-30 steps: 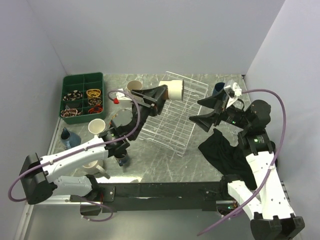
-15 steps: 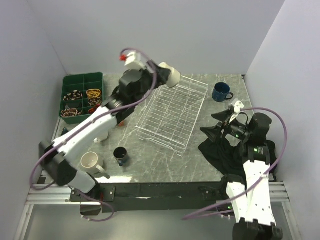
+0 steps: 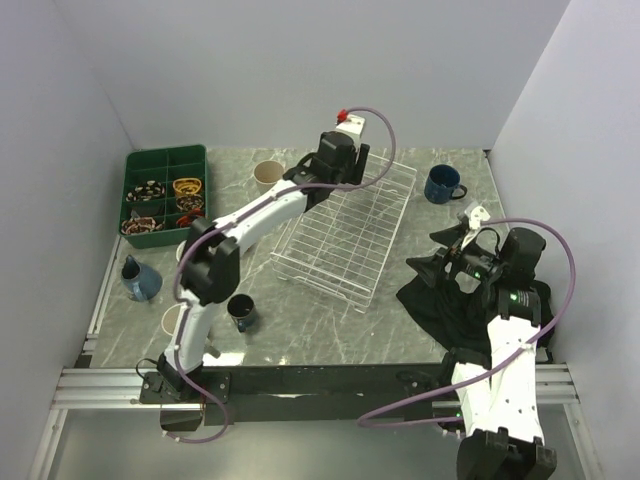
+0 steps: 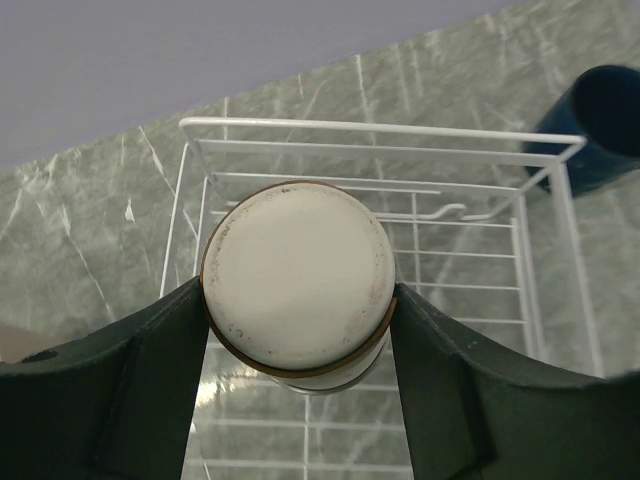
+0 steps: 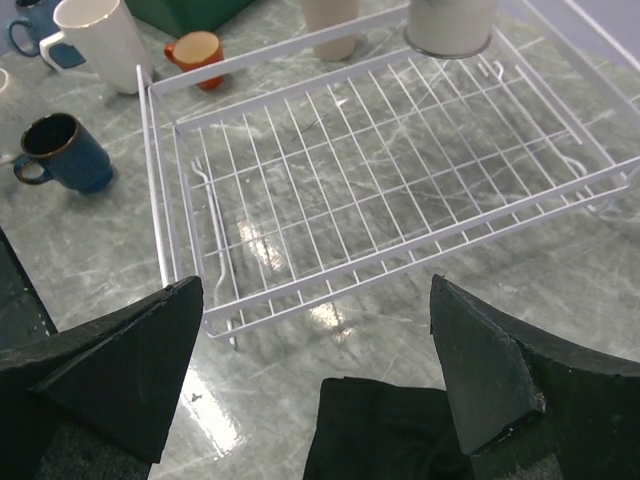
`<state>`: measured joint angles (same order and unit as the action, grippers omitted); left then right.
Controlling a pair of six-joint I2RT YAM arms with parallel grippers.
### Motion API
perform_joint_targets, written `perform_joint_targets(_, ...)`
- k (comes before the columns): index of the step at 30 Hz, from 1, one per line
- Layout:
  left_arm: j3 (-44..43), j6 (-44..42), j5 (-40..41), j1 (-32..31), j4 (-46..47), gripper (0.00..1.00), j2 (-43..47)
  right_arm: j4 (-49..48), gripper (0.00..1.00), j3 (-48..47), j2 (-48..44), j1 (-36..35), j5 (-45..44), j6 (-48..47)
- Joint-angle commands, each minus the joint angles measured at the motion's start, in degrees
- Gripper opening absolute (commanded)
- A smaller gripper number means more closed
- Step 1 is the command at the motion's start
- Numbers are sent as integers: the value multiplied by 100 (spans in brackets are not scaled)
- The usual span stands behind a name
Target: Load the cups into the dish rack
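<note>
My left gripper (image 4: 297,300) is shut on a cream cup (image 4: 297,275) with a brown rim line, held bottom-up toward the wrist camera above the far end of the white wire dish rack (image 3: 345,225). The arm reaches far across the table (image 3: 333,172). The cup also shows in the right wrist view (image 5: 450,25). My right gripper (image 5: 320,370) (image 3: 445,255) is open and empty, right of the rack. A dark blue mug (image 3: 440,183), a beige tumbler (image 3: 267,175) and a navy cup (image 3: 240,312) stand on the table.
A dark green compartment tray (image 3: 165,190) stands at the far left. A black cloth (image 3: 450,300) lies under my right arm. A white mug (image 5: 100,40) and a small orange cup (image 5: 195,48) stand left of the rack. A blue cup (image 3: 140,278) sits near the left edge.
My left arm has turned the cream cup and lowered it over the rack's far end. My right gripper has drawn back to the right, away from the rack.
</note>
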<state>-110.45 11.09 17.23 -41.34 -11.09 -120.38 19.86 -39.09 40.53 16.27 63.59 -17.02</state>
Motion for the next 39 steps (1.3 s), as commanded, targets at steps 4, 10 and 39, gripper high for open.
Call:
perform_joint_targets(4,-1215,-854,315,109,449,11,-855,194,100,-222,174,87,145,-276)
perform_joint_targets(10,-1312,-933,351,223,950,12,-1286,282,100,-283,253,157,294,-329)
perform_joint_targets(39,-1101,-652,413,302,1382,54,-1673,335,100,-292,245,377,320,-364)
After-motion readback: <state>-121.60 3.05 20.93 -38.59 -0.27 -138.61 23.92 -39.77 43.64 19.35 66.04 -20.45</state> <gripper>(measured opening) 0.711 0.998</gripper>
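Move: The cream cup, already upside down in the left fingers, is bound for the dish rack's far left corner, about 9 cm ahead of the left hand, straight in line and some 11 cm lower. The tan cup stands roughly 19 cm to this hand's left and 2 cm ahead; the blue mug is about 22 cm to its right and 3 cm ahead. From the idle right hand, that rack corner lies some 32 cm ahead, 16 cm left and 12 cm lower. The cream cup, still gripped near its base with its mouth down, is carried by the left hand forward and down together, about 8 cm out and 7 cm lower, into the rack's far left corner. The hand tips it only slightly, covers nearly all the way early, then all but halts there; the fingers keep their hold. ##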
